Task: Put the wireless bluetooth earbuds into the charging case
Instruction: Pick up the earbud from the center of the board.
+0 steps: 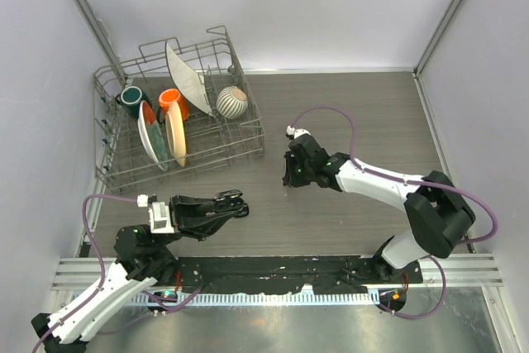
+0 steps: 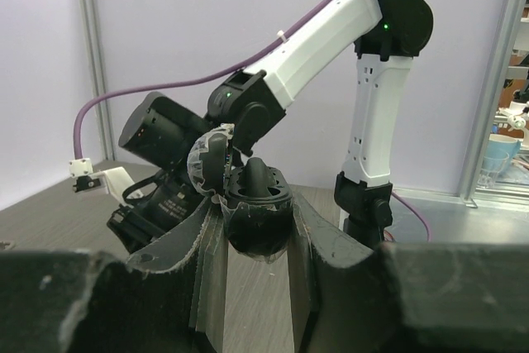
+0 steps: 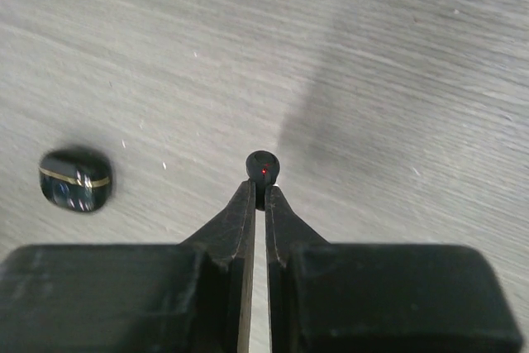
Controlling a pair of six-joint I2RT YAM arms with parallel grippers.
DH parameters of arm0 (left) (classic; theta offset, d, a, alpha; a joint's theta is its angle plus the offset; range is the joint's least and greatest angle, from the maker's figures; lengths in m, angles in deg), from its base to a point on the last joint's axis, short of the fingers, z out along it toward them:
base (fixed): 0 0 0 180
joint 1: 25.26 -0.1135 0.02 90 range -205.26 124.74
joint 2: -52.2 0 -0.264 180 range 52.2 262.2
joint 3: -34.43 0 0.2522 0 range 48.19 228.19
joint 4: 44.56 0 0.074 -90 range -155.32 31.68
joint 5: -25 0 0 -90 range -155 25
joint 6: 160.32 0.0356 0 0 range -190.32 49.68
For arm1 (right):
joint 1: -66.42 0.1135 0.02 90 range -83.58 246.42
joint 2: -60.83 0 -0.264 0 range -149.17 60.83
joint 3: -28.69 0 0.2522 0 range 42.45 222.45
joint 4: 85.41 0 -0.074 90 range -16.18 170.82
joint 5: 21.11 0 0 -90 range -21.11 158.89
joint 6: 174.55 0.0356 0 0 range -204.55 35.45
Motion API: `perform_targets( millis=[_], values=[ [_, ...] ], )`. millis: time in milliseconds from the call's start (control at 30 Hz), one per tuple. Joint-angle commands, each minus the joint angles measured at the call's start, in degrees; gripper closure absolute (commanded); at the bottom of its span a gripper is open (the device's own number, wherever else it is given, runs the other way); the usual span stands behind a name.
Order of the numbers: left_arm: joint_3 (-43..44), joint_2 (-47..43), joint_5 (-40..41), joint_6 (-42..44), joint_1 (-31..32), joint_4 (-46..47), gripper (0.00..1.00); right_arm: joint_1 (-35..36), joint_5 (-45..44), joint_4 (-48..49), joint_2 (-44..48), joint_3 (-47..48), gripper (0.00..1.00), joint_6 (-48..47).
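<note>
My left gripper is shut on the black oval charging case and holds it above the table. The case's lid is swung open to the left. One black earbud stands in the case with its stem up. In the top view this gripper is at the near left. My right gripper is shut on a second tiny black earbud, which shows a red light and is pinched at the very fingertips just above the wood. In the top view that gripper points down at mid-table.
A small glossy black object with a gold stripe lies blurred on the table left of my right gripper. A wire dish rack with plates, cups and a bowl fills the far left. The right arm rises behind the case.
</note>
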Motion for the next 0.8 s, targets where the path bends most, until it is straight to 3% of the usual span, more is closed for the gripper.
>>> perform_targets(
  millis=[0, 233, 600, 767],
  values=[
    [1.50, -0.54, 0.90, 0.83, 0.10, 0.37, 1.00, -0.09, 1.25, -12.13, 3.04, 2.95, 0.97, -9.89],
    [1.49, 0.86, 0.64, 1.01, 0.19, 0.99, 1.00, 0.08, -3.22, -19.02, -0.65, 5.69, 0.98, -13.68],
    [1.58, 1.04, 0.90, 0.92, 0.19, 0.99, 1.00, 0.79, -5.08, -18.05, -3.81, 4.98, 0.96, -14.91],
    [1.58, 1.22, 0.99, 1.01, 0.19, 0.81, 1.00, 0.87, -5.69, -16.56, -4.08, 4.10, 0.90, -13.42]
  ],
)
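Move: The right gripper already holds the earbud, roughly 5 cm above the board. The bare patch to take it to lies about 3 cm back, 6 cm right and 5 cm below. The closed black case on the board is some 11 cm left and 7 cm back; the charging case in the left gripper is about 11 cm left, 18 cm back and 23 cm higher. From the left gripper that patch lies roughly 15 cm ahead, 17 cm right and 28 cm down. Keep the earbud pinched and carry the right gripper about 5 to 6 cm to the right and 3 cm back, away from both cases. Go level at first, then sink some 4 cm towards the bare board, rolling the wrist roughly 25 degrees so that the fingers point more steeply down, and stop there with the fingers still shut. ##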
